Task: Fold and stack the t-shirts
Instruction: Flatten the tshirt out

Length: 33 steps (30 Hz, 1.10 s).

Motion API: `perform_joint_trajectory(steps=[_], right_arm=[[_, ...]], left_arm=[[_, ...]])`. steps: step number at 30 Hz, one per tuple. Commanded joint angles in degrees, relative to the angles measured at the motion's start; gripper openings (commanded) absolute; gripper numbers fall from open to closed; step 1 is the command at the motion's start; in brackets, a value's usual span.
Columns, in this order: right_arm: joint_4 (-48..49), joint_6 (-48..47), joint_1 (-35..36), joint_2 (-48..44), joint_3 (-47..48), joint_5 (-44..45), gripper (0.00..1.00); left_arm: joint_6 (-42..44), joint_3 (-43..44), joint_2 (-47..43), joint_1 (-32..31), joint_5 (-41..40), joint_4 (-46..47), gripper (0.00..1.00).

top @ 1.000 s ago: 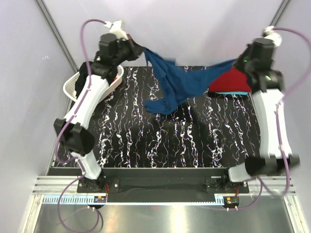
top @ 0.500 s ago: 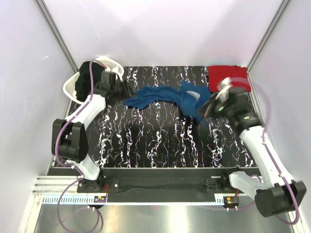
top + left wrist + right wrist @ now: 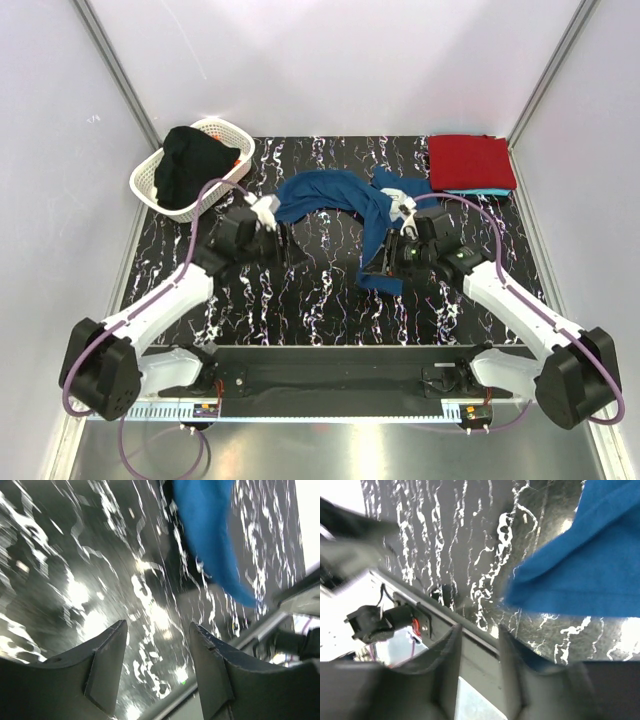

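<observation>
A blue t-shirt (image 3: 330, 192) lies crumpled in an arc across the middle of the black marbled table (image 3: 320, 300). Its right end hangs down to about (image 3: 380, 278). My left gripper (image 3: 282, 243) is low over the table just off the shirt's left end, open and empty (image 3: 157, 630); in its wrist view the blue t-shirt (image 3: 210, 530) is ahead. My right gripper (image 3: 388, 255) is by the shirt's right end, its jaws apart with nothing between them (image 3: 477, 630), the blue t-shirt (image 3: 585, 565) lying just beyond. A folded red t-shirt (image 3: 470, 160) rests on a turquoise one (image 3: 482, 190) at the back right.
A white lattice basket (image 3: 150, 178) at the back left holds a dark garment (image 3: 195, 165). Metal frame posts rise at both back corners. The table's near edge and mounting rail (image 3: 330, 355) run well in front of the grippers.
Both arms have dropped from high at the back to low near the table's middle. The blue t-shirt, stretched between them before, now lies on the table. Both grippers have opened and let go.
</observation>
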Motion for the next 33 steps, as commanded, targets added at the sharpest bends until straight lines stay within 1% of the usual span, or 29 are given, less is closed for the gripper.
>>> perform_joint_trajectory(steps=[1, 2, 3, 4, 5, 6, 7, 8, 9, 10, 11, 12, 13, 16, 19, 24, 25, 29, 33], right_arm=[[0.04, 3.67, 0.79, -1.57, 2.58, 5.77, 0.45], [-1.55, 4.29, 0.79, -3.4, 3.19, 7.88, 0.49], [-2.96, 4.56, 0.79, -4.29, 4.07, 11.99, 0.54], [-5.84, 4.91, 0.79, -5.08, 5.91, 14.12, 0.55], [-7.26, 5.08, 0.79, -6.66, 6.79, 16.31, 0.56], [-9.89, 5.43, 0.7, -7.28, 8.54, 21.21, 0.57], [-11.13, 5.79, 0.7, -7.81, 9.43, 23.52, 0.58], [-12.36, 5.88, 0.7, -8.51, 10.31, 25.02, 0.59], [-14.55, 5.96, 0.7, -8.61, 11.8, 29.65, 0.59], [-15.36, 5.44, 0.53, -8.78, 12.6, 31.09, 0.6], [-16.15, 5.09, 0.35, -8.78, 13.21, 32.06, 0.6], [-16.85, 4.91, -0.08, -8.96, 13.83, 33.63, 0.6], [-17.73, 4.21, -0.26, -9.13, 14.44, 34.09, 0.6], [-18.62, 2.9, -2.28, -9.92, 14.8, 33.74, 0.61], [-18.7, 1.84, -5.26, -11.24, 14.19, 31.55, 0.61], [-18.53, 0.34, -8.52, -13.09, 12.61, 27.77, 0.61], [-18.44, 0.17, -8.87, -13.18, 12.43, 27.5, 0.61], [-18.44, -0.01, -9.14, -13.53, 11.99, 25.57, 0.61], [-17.91, 0.08, -9.14, -14.58, 11.64, 25.13, 0.61]], left_arm=[[-2.57, -3.46, -1.76, -3.95, 0.12, 6.4, 0.58], [-2.74, -3.82, -1.68, -5.96, -0.24, 6.32, 0.58], [-3.87, -4.25, -1.59, -7.2, -1.11, 6.58, 0.58], [-4.41, -5.04, -1.59, -8.6, -3.99, 7.01, 0.59], [-4.67, -5.4, -1.15, -12.01, -5.33, 7.89, 0.59], [-4.42, -5.49, -0.45, -13.7, -6.56, 9.64, 0.59], [-4.07, -4.97, 1.64, -15.37, -9.44, 10.09, 0.59], [-3.71, -4.53, 3.06, -18.43, -10.52, 11.4, 0.59], [-2.58, -3.13, 4.64, -19.85, -11.14, 12.02, 0.59], [-1.96, -2.07, 8.13, -21.35, -12.88, 12.12, 0.6], [-1.34, -0.93, 10.0, -24.06, -13.86, 12.03, 0.6], [-0.73, 0.21, 11.75, -25.3, -14.91, 12.03, 0.6], [-0.72, 2.14, 14.82, -26.45, -16.4, 12.03, 0.6], [-0.81, 5.23, 20.01, -30.23, -17.55, 12.55, 0.61], [-2.04, 6.9, 24.41, -30.85, -18.26, 12.64, 0.61], [-2.57, 9.53, 29.16, -30.85, -18.26, 14.05, 0.62], [-2.48, 10.15, 29.78, -30.85, -20.0, 13.44, 0.61], [-2.13, 12.44, 31.9, -30.85, -22.74, 9.14, 0.61], [-2.22, 11.21, 30.5, -30.85, -25.64, 9.48, 0.61]])
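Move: The t-shirt's near-left corner, just loosed by the right hand, lies some 15 cm right of the left hand, 4 cm back and about 11 below. From the left hand the shirt's left end is about 16 cm straight ahead, the white print 18 ahead and 24 right, both roughly 14 lower. From the right hand the corner lies about 3 cm left, 1 back and 11 below. Open left hand goes about 14 cm right, sinking, to shirt's near-left corner; right opens wider, withdrawing right and up. ##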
